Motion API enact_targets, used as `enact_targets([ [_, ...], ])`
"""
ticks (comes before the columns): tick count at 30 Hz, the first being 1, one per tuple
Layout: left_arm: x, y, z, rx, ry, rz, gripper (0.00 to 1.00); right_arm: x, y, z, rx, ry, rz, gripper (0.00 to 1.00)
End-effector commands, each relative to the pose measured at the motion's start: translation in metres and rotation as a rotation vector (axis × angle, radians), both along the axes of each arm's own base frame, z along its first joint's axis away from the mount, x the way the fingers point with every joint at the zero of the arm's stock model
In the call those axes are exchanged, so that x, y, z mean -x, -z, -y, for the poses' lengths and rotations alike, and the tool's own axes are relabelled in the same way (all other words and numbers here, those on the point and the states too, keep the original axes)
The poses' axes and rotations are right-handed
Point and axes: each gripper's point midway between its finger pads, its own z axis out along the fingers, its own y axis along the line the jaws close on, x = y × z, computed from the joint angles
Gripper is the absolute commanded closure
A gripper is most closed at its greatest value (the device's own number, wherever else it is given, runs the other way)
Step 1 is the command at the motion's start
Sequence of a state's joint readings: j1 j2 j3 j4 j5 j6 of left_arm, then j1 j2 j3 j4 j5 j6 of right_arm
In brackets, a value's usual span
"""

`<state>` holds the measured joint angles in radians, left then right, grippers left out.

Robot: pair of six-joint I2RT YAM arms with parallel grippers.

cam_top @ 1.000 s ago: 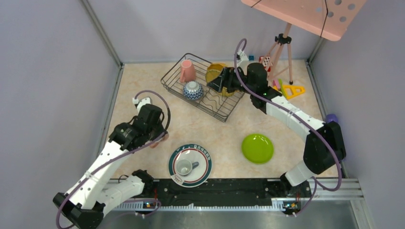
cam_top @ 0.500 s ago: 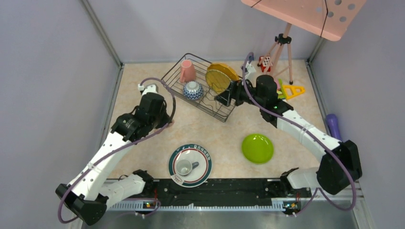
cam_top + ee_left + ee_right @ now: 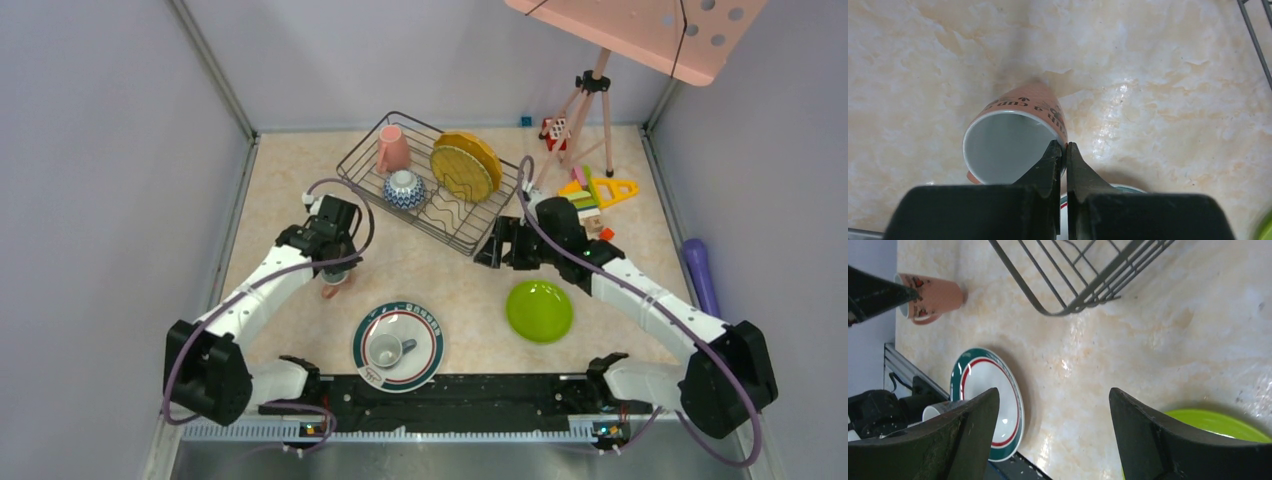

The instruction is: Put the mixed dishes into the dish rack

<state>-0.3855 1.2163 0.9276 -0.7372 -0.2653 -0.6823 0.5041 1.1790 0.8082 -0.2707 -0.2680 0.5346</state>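
Observation:
A pink mug (image 3: 1013,140) hangs tilted low over the tabletop, left of the dish rack (image 3: 370,160). My left gripper (image 3: 1062,150) is shut on its rim, one finger inside and one outside. The wire rack holds another pink mug (image 3: 393,148), a blue-white bowl (image 3: 405,190) and yellow plates (image 3: 465,165) standing on edge. My right gripper (image 3: 495,245) is open and empty, just in front of the rack's near corner. A green-rimmed plate (image 3: 428,345) with a small white cup (image 3: 388,350) on it lies near the front. The lime green plate (image 3: 539,310) lies to its right.
Colourful toy blocks (image 3: 590,195) and a tripod (image 3: 592,100) stand at the back right. A purple object (image 3: 700,270) lies along the right wall. Walls close in the table on three sides, and the arm-base rail (image 3: 450,395) runs along the front.
My right gripper let go of the yellow plate, left it standing in the rack and drew back toward the front. My left arm shifted its pose, still gripping the pink mug.

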Motion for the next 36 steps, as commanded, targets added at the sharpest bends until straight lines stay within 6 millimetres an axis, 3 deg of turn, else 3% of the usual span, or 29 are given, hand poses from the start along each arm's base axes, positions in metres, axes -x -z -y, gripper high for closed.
enact_targets([
  [1,-0.029,0.000,0.012,0.058,-0.002,0.058,1.00,0.034,0.005,-0.019,-0.051,-0.078,-0.066,0.21],
  [5,-0.037,0.011,0.013,0.038,-0.006,0.029,1.00,0.058,0.018,-0.049,-0.082,-0.146,-0.112,0.22],
  [10,-0.049,0.017,0.014,0.015,0.001,-0.002,1.00,0.073,0.031,-0.073,-0.137,-0.193,-0.159,0.25],
  [14,-0.053,0.011,0.012,-0.018,-0.001,-0.039,0.83,0.080,0.039,-0.083,-0.129,-0.213,-0.163,0.27],
  [19,-0.048,0.006,0.014,0.001,0.018,-0.033,0.73,0.089,0.049,-0.098,-0.141,-0.237,-0.184,0.31],
  [23,-0.041,-0.004,0.014,0.018,0.027,-0.020,0.57,0.095,0.067,-0.107,-0.119,-0.248,-0.215,0.33],
  [29,-0.033,-0.028,0.020,0.063,0.063,0.015,0.53,0.108,0.091,-0.119,-0.086,-0.283,-0.257,0.42],
  [31,-0.028,-0.041,0.020,0.072,0.089,0.035,0.46,0.113,0.097,-0.122,-0.078,-0.297,-0.266,0.46],
  [36,-0.004,-0.065,0.037,0.144,0.279,0.060,0.39,0.121,0.106,-0.128,-0.072,-0.322,-0.288,0.52],
])
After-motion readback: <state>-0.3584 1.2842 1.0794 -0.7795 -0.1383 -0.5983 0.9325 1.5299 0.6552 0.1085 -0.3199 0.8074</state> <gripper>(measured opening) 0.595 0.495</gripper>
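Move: The left hand, some 11 cm over the table, holds the peach mug by its rim; the open table spot for the mug is 4 cm ahead and 3 cm left, with the rack 20 cm ahead and 21 cm right. From the right hand the big plate lies about 16 cm back, 22 cm left and 14 cm lower, bearing the grey mug, 17 cm back and 24 cm left. The green plate is 8 cm back and 7 cm right. Left sets the peach mug down ahead, opens and lifts off; right sweeps 12 cm back-left, sinking, towards the big plate, narrowing. ##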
